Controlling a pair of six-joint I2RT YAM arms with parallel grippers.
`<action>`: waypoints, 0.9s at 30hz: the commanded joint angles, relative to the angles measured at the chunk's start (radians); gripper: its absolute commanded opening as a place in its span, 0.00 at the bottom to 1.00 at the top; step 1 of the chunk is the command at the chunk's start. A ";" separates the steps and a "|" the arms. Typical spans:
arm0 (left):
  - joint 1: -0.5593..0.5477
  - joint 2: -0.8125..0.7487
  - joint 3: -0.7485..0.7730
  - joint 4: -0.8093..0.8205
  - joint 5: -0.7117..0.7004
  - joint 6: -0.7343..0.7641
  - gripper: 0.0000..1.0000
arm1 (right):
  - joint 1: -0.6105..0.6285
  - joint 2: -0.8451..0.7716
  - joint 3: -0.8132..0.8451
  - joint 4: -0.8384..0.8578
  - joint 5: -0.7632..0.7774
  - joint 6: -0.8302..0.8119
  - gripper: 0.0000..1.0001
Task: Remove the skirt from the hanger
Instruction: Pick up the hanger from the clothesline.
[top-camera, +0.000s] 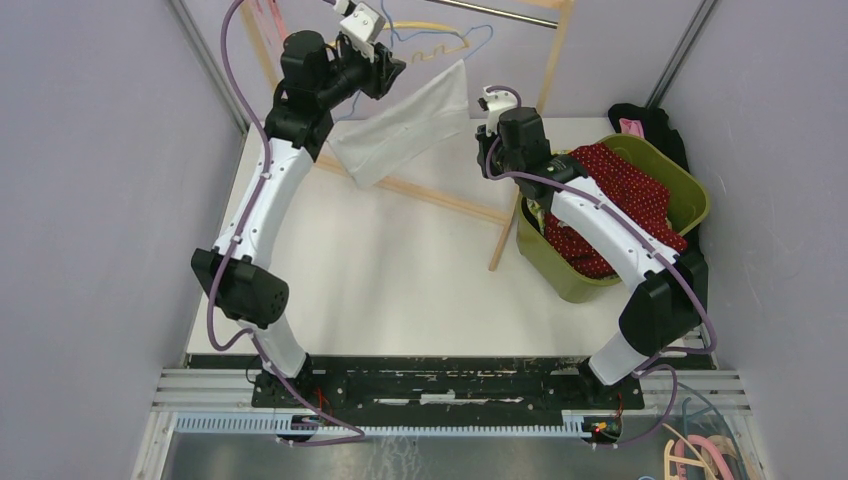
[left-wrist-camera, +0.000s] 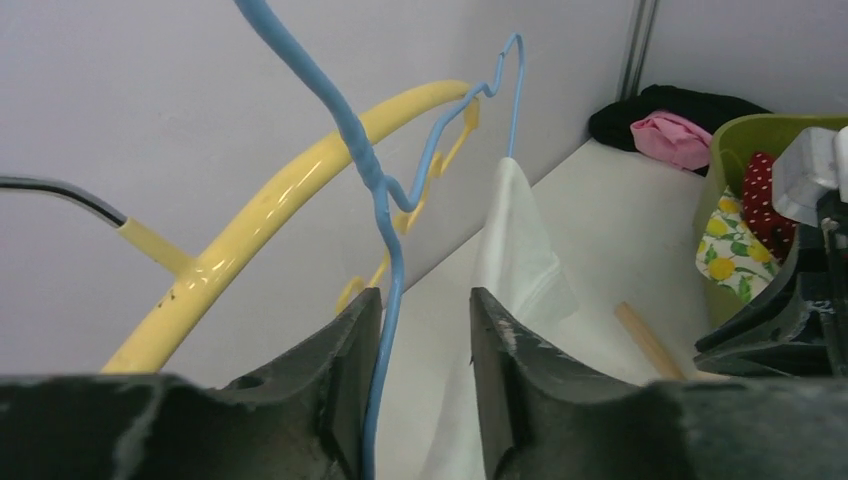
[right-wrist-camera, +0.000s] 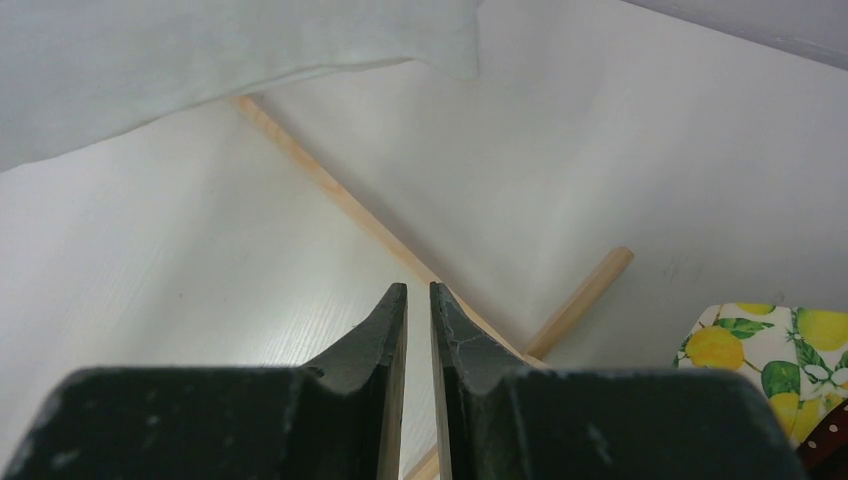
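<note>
A white skirt (top-camera: 405, 125) hangs from a blue wire hanger (top-camera: 455, 45) on the rack rail, one corner swung out to the left. My left gripper (top-camera: 388, 68) is up at the hanger. In the left wrist view its jaws (left-wrist-camera: 425, 300) stand apart, with the blue hanger (left-wrist-camera: 385, 200) wire running between them against the left finger and the skirt (left-wrist-camera: 515, 240) just beyond. My right gripper (top-camera: 490, 125) hovers to the right of the skirt. Its fingers (right-wrist-camera: 419, 290) are nearly together with nothing between them, and the skirt's hem (right-wrist-camera: 200, 60) hangs above them.
A yellow hanger (left-wrist-camera: 300, 175) hangs beside the blue one. The wooden rack has a base bar (top-camera: 440, 200) and an upright post (top-camera: 555, 50). At the right, a green bin (top-camera: 690, 185) holds red dotted cloth (top-camera: 630, 185). Black and pink clothes (top-camera: 640, 125) lie behind it.
</note>
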 joint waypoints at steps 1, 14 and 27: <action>0.001 -0.002 0.007 0.062 0.003 -0.082 0.34 | -0.004 -0.024 0.000 0.040 0.013 -0.008 0.19; 0.002 0.085 0.203 0.021 -0.009 -0.193 0.03 | -0.004 -0.030 -0.011 0.043 0.011 0.001 0.19; 0.002 0.002 0.193 -0.003 -0.011 -0.177 0.03 | -0.005 -0.022 -0.015 0.047 -0.001 0.015 0.19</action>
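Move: The near arm of the blue hanger already runs between the left gripper's half-open fingers, about 1 cm ahead and 1 cm left of their midpoint, level with it. The white skirt hangs some 2 cm farther out than the hand, about 7 cm to its right and 15 cm lower; the yellow hanger sits roughly 9 cm ahead, in line sideways, 3 cm higher. From the right gripper, that blue arm is about 7 cm ahead, 18 cm left and 19 cm up. Shut the left gripper where it is so the pads pinch the near arm of the blue hanger, then carry that grip forward and up, about 2 cm each way, easing forward only slightly back at the end. Let the wrist roll some 8 degrees meanwhile, its left side dipping. ##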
